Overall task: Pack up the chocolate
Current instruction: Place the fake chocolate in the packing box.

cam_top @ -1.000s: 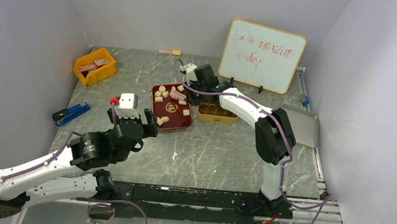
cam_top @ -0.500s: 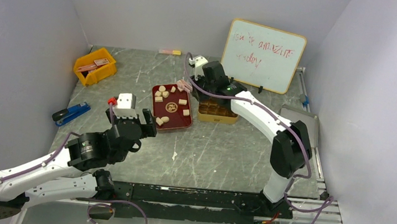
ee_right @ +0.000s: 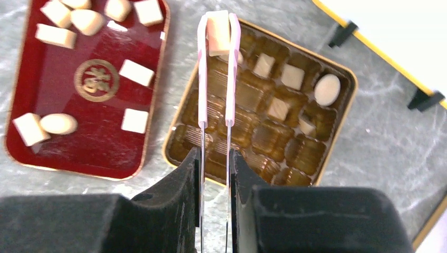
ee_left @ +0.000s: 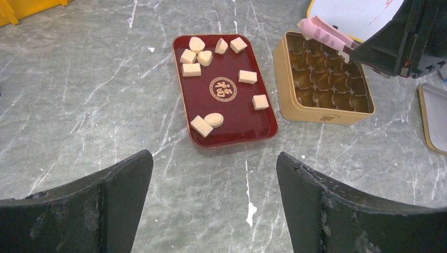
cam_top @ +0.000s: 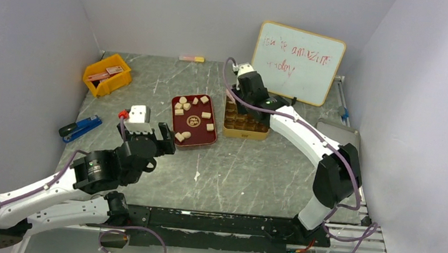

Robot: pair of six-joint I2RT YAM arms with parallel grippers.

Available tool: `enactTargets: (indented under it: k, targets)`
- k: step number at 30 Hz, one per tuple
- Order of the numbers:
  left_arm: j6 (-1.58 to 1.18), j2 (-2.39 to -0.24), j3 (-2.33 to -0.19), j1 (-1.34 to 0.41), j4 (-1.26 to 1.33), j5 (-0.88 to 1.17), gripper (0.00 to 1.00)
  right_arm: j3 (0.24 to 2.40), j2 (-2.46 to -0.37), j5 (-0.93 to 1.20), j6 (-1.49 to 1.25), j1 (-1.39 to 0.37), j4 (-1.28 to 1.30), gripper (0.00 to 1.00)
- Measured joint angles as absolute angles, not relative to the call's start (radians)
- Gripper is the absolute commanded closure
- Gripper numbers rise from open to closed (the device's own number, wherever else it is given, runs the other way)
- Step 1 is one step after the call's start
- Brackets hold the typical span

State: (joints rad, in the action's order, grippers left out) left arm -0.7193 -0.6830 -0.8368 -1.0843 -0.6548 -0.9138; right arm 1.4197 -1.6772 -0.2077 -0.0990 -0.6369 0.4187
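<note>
Several pale tan chocolate pieces [ee_left: 247,77] lie on the dark red tray [ee_left: 226,113]. To its right stands the gold tin [ee_right: 337,137], with a few pieces [ee_right: 287,76] in its far cells. My right gripper [ee_right: 216,158] is shut on pink-tipped tongs [ee_right: 202,79]. The tongs pinch one chocolate piece [ee_right: 218,34] above the tin's far left corner. In the top view the right gripper [cam_top: 237,96] hovers over the tin [cam_top: 245,129]. My left gripper [ee_left: 213,157] is open and empty over bare table, just in front of the tray [cam_top: 192,137].
A whiteboard [cam_top: 296,62] stands behind the tin. The tin's lid [cam_top: 340,144] lies at the right edge. A yellow bin [cam_top: 107,75] and a blue stapler [cam_top: 80,128] sit on the left. A small pink and yellow bar [cam_top: 191,58] lies by the back wall.
My right arm has swung right, from over the red tray to over the gold tin, carrying the tongs. The left arm has stayed put.
</note>
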Motion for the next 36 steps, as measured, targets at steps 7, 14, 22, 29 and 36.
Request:
enactTargets:
  k: [7, 14, 22, 29, 36]
  targets:
    - [-0.719, -0.682, -0.837, -1.084, -0.655, -0.914, 0.09, 1.379, -1.668, -0.263, -0.144, -0.601, 0.451, 1.0]
    - [-0.719, -0.682, -0.837, -1.084, -0.655, -0.913, 0.09, 1.372, -1.656, -0.279, -0.165, -0.591, 0.465, 1.0]
    - [-0.72, -0.682, -0.837, -1.084, -0.655, -0.913, 0.09, 1.32, -1.611, -0.279, -0.18, -0.591, 0.469, 1.0]
    - [-0.72, -0.683, -0.837, -1.084, -0.655, -0.912, 0.09, 1.296, -1.6, -0.278, -0.191, -0.591, 0.471, 1.0]
    - [-0.722, -0.684, -0.837, -1.084, -0.655, -0.905, 0.09, 1.277, -1.588, -0.274, -0.195, -0.591, 0.47, 0.94]
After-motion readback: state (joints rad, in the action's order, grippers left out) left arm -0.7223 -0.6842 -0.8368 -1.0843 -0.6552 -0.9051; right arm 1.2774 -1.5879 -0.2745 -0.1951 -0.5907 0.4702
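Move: The right hand holds the tongs, with a chocolate already pinched in their pink tips. The packing box's middle is about 4 cm ahead of that hand, 4 cm to its right and 16 cm below. The oval chocolate in the box's far right cell lies some 9 cm ahead and 10 cm right; the red tray's middle lies about 13 cm left and 1 cm ahead. From the left hand the box is roughly 23 cm ahead, 26 cm right and 22 cm lower. Rightward, about 5 cm, goes the right hand, quickly at first and dipping a little, bringing the tong tips from the box's far left corner in over its empty cells. It then eases back some 2 cm and sinks slowly, about 2.5 cm down in all. The wrist turns roughly 10 degrees clockwise and tips slightly downward, while the fingers keep the tongs squeezed on the chocolate. ##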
